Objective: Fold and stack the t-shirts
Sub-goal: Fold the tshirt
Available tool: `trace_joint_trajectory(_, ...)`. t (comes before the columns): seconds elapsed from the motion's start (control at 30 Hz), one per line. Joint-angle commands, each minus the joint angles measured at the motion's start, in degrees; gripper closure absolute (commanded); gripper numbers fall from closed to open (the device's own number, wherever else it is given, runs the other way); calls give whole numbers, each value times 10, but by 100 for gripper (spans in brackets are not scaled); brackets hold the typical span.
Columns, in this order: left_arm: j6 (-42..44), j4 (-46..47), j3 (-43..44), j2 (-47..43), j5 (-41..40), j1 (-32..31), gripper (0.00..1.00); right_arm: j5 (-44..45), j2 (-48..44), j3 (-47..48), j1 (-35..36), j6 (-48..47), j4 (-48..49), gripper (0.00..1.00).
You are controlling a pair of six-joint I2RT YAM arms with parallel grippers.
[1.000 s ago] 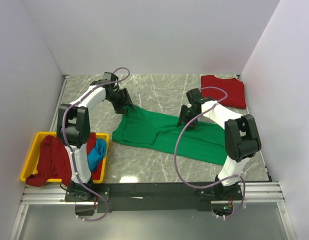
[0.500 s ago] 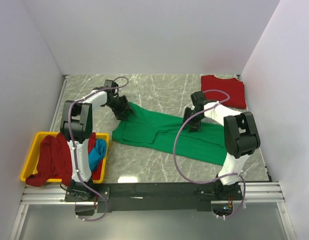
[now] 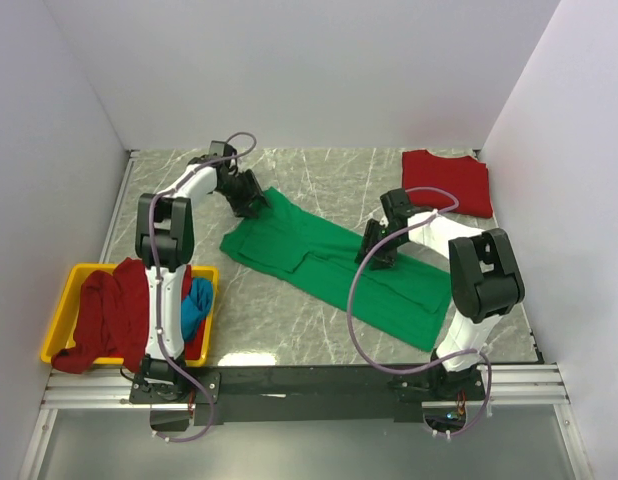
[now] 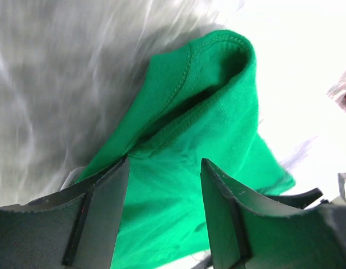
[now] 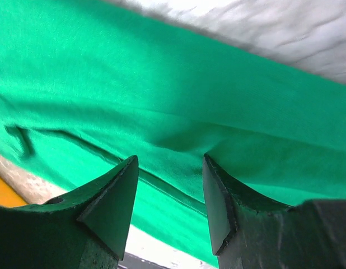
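Observation:
A bright green t-shirt point(image 3: 319, 250) lies spread in a long diagonal across the marble table, from far left to near right. My left gripper point(image 3: 254, 203) stands at its far left corner, jaws apart, with a folded hem point(image 4: 206, 112) just past the fingertips point(image 4: 114, 185). My right gripper point(image 3: 377, 255) rests on the shirt's middle, also open, its fingertips point(image 5: 215, 179) pressing a pucker into the green cloth point(image 5: 162, 73). A folded red t-shirt point(image 3: 449, 180) lies at the far right corner. A dark red t-shirt point(image 3: 104, 320) and a blue one point(image 3: 196, 305) sit in the bin.
The yellow bin point(image 3: 61, 330) stands at the near left, beside the left arm's base. White walls close in the table point(image 3: 319, 170) on three sides. Purple cables loop off both arms, the right one's over the shirt's near half.
The green shirt has swung round: its left end went farther from me with the left gripper, and its right end came nearer. The right gripper slid slightly nearer.

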Motion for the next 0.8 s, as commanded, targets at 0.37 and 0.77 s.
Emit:
trace_joint_trajectory(0.37, 55, 74, 104, -34, -3, 10, 37, 29, -36, 33, 71, 15, -79, 43)
trace_joint_trajectory(0.77, 17, 61, -129, -217, -43, -12, 37, 51, -60, 9, 70, -52, -66, 43)
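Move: Ahead of the left hand by some 6 cm and about 3 cm to its right lies the green t-shirt's far-left corner, with the near-left corner about 10 cm back and 7 cm left of the hand. The right hand has the t-shirt's middle about 8 cm to its left and 2 cm back; the near-right corner is roughly 24 cm back and 10 cm right. From it, the red t-shirt lies some 24 cm ahead and 15 cm right. Pushing its parted fingertips along the green t-shirt, the left hand goes about 5 cm forward towards the far-left corner, then lifts off some 12 cm while drawing back, its fingers tilting forward about 20 degrees. The right hand, open too, sweeps left and back over the t-shirt, 3–4 cm each way, then rises about 2 cm, easing slightly back to the right. ##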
